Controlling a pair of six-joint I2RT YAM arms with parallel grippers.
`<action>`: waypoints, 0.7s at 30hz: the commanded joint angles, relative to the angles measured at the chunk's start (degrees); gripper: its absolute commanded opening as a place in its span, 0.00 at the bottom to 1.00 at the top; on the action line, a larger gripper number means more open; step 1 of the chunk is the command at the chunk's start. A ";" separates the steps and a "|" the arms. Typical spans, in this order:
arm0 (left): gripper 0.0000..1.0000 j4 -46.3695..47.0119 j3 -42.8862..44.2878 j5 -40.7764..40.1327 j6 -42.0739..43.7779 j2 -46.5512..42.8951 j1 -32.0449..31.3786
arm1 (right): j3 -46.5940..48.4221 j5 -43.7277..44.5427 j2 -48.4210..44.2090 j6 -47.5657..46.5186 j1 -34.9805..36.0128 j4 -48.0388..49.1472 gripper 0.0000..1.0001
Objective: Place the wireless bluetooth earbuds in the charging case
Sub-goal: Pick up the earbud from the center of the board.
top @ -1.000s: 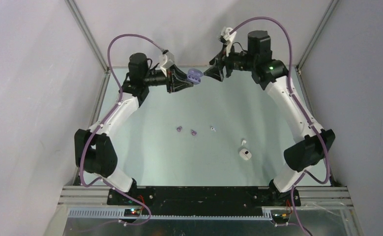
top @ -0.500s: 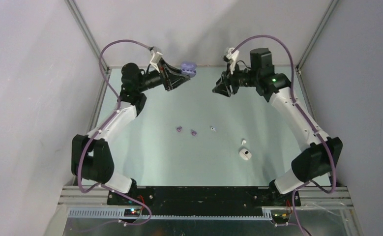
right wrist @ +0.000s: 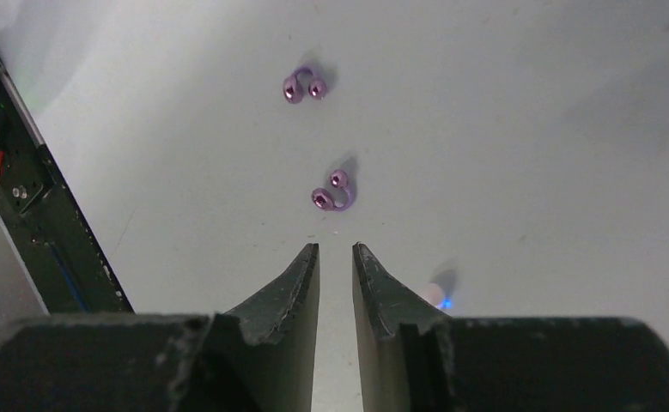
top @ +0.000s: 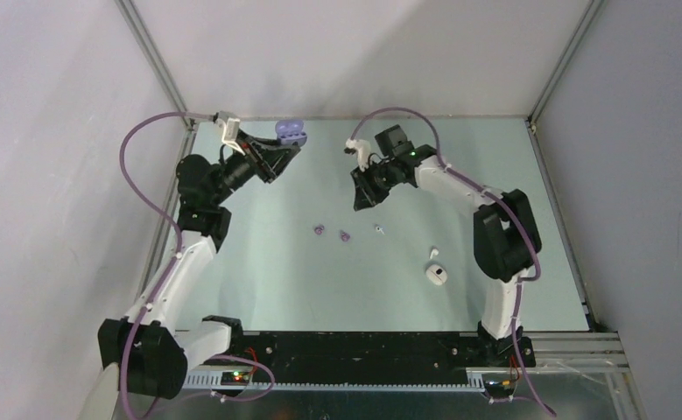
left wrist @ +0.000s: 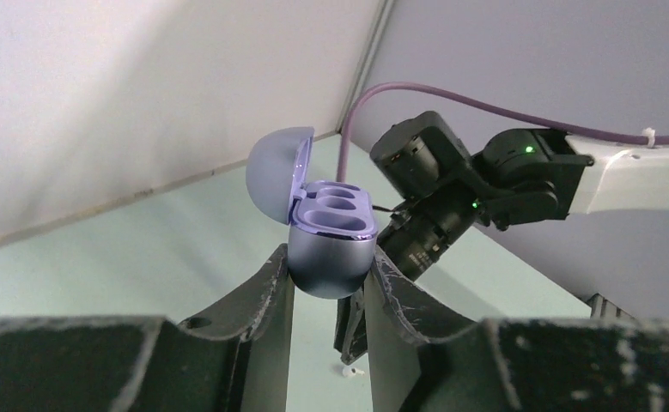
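Observation:
My left gripper [top: 283, 147] is shut on a pale purple charging case [top: 291, 131], held up at the back left. Its lid stands open and both sockets show empty in the left wrist view, where the case [left wrist: 331, 245] sits between the fingertips of that gripper [left wrist: 328, 262]. Two purple earbuds [top: 319, 230] [top: 345, 235] lie mid-table, with a white one [top: 378, 228] to their right and another [top: 433, 253] farther right. My right gripper [top: 361, 196] hovers behind them, jaws a narrow slit apart and empty. From its wrist, this gripper [right wrist: 335, 249] points at the nearer purple earbud [right wrist: 331, 193].
A small white rounded case [top: 437, 275] lies at the front right of the table. The right wrist view also shows the farther purple earbud [right wrist: 303, 86] and a white earbud [right wrist: 434, 294] with a blue glow beside the right finger. Metal frame posts [top: 155, 61] border the back corners.
The left arm swung left with the purple case. The right arm dropped from the back toward the earbuds mid-table, and its jaws narrowed.

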 commanded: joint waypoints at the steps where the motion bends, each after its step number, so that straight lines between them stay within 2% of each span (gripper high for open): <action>1: 0.00 -2.77 -2.74 -3.15 -0.18 -3.54 0.82 | 3.97 1.65 5.03 4.74 1.94 -2.33 0.24; 9: 0.00 -4.98 -5.31 -4.22 -0.11 -6.73 1.67 | 5.54 3.18 12.84 9.02 4.24 -4.81 0.22; 21: 0.00 -6.26 -7.71 -5.33 -0.28 -8.74 2.33 | 5.15 6.86 16.44 14.60 6.71 -3.53 0.24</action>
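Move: The purple earbud at the center of the board lies about 4 cm back and 4 cm left of the open, empty right hand, some 13 cm below. The other purple earbud is about 6 cm farther left and 1 cm farther out than it; a small white piece sits 2 cm back and 3 cm right of the hand. From the left hand, holding the case, the center earbud is 3 cm back, 10 cm right and about 36 cm below. Right hand sinks some 11 cm towards the center earbud, steepening; left keeps the case, sinking about 4 cm. ##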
